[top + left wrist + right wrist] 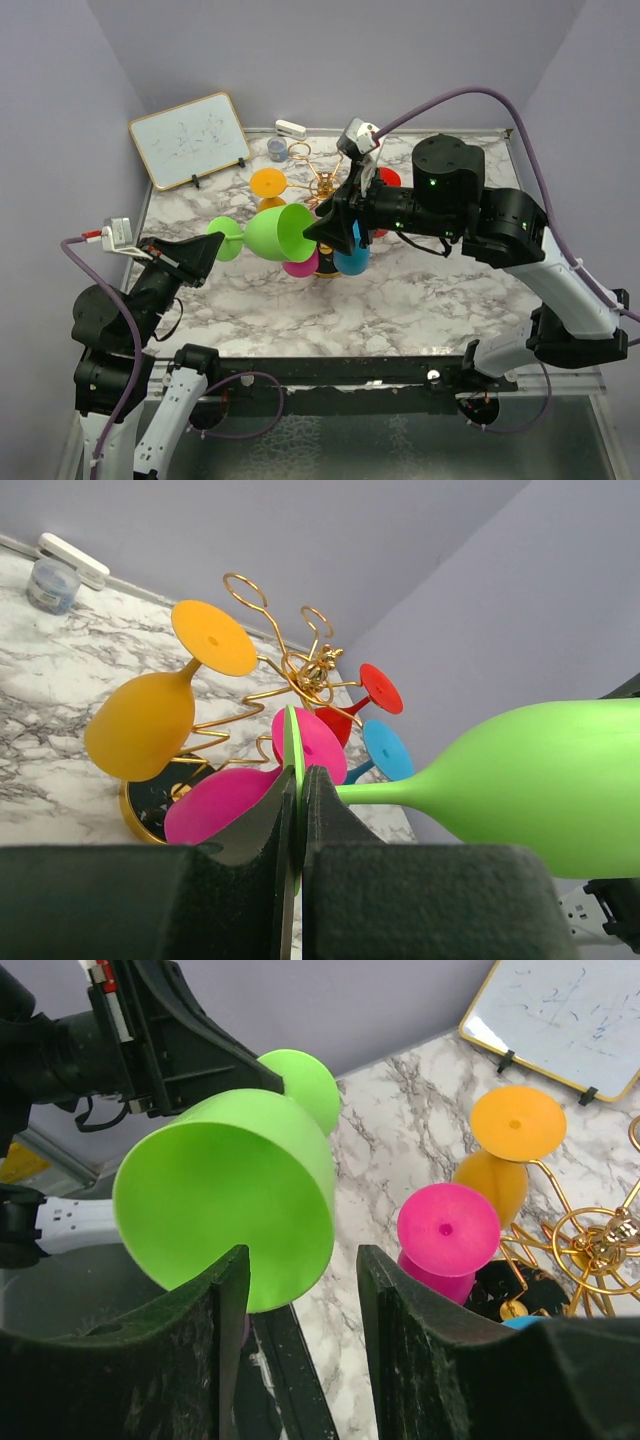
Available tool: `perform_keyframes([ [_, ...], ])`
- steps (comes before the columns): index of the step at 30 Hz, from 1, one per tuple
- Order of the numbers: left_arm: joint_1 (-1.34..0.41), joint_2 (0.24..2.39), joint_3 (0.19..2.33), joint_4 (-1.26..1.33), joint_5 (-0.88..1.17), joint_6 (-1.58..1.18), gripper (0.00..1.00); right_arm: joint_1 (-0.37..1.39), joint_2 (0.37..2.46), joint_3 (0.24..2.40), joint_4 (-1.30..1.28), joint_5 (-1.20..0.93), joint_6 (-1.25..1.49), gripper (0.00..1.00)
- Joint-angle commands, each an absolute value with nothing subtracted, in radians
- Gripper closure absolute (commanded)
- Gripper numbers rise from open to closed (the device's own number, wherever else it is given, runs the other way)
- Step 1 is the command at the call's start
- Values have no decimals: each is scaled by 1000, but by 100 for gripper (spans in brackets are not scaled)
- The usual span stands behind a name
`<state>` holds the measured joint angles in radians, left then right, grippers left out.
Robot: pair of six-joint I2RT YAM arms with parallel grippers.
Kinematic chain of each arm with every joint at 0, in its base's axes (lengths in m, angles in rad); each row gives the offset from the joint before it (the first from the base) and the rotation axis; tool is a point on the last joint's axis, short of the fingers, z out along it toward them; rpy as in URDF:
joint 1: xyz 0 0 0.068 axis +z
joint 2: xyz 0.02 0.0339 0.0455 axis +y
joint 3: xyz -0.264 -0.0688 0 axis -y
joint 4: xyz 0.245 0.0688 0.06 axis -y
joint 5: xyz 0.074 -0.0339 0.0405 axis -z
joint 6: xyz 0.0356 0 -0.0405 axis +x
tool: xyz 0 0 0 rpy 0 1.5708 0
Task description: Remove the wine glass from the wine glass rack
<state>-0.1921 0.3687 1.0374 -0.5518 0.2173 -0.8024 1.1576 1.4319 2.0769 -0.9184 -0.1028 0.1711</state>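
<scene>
The gold wire wine glass rack [322, 186] stands mid-table with orange [268, 184], pink [300, 266], blue [352, 260] and red [386, 180] glasses hanging on it. It also shows in the left wrist view [300, 675] and the right wrist view [590, 1240]. A green wine glass [280, 232] lies sideways in the air just left of the rack. My left gripper [298, 776] is shut on the edge of its green foot [291, 742]; the bowl [560, 780] points right. My right gripper [300, 1270] is open, with the bowl's rim [240, 1180] right in front of its left finger.
A whiteboard [190, 138] leans at the back left. A small jar [275, 150] and a white object [290, 128] sit at the back edge. The rack's black base [160, 800] rests on the marble table [400, 290]. Purple walls enclose the sides.
</scene>
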Motion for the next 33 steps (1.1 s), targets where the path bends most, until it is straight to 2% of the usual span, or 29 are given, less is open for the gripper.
perform_keyframes([
  [1,-193,374,1055,-511,218,-795,100,1159,1458,2098,-878,-25,172,53],
  [8,-193,374,1054,-502,223,-798,100,1160,1498,2116,-854,-11,168,55],
  [9,-193,375,1055,-502,224,-797,100,1160,1504,2119,-852,-13,166,60],
  [10,-193,376,1054,-500,224,-798,100,1161,1508,2121,-848,-12,167,70],
  [12,-193,376,1054,-500,223,-796,100,1159,1512,2121,-837,-15,167,96],
  [15,-193,377,1054,-511,212,-789,98,1158,1502,2111,-818,11,175,99],
  [18,-193,369,1044,-537,163,-770,52,1158,1470,2086,-791,76,181,99],
  [20,-194,360,1033,-560,123,-759,32,1159,1442,2064,-768,121,180,99],
  [22,-193,351,1018,-581,82,-749,18,1159,1418,2046,-746,150,179,99],
  [23,-194,347,1010,-591,62,-747,5,1159,1408,2040,-740,166,179,99],
  [24,-193,343,1004,-599,43,-743,2,1159,1398,2035,-735,184,179,99],
  [29,-193,327,967,-618,-23,-717,1,1160,1355,2015,-701,328,130,99],
  [33,-193,293,922,-611,-82,-690,3,1160,1324,1915,-523,668,-72,99],
])
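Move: My left hand still holds the green wine glass by its foot; the glass's middle is about 7 cm to its right. From my right hand, half open beside the bowl, the glass's middle is some 7 cm left, 1 cm back and 2 cm lower. The racked magenta and blue glasses sit some 15 cm ahead and 29 cm below my right hand, magenta 5 cm left, blue 6 cm right; the orange glass is 9 cm farther out than magenta and 5 cm left of it. I ease my right hand forward, left and slightly down, over the bowl's rim, and shut its fingers to pinch the rim. Only then do I open my left fingers wide off the foot and draw that hand down and left, slightly forward, about 6 cm. My right hand carries the glass right, up and forward some 9 cm, turning about 20 degrees clockwise. ##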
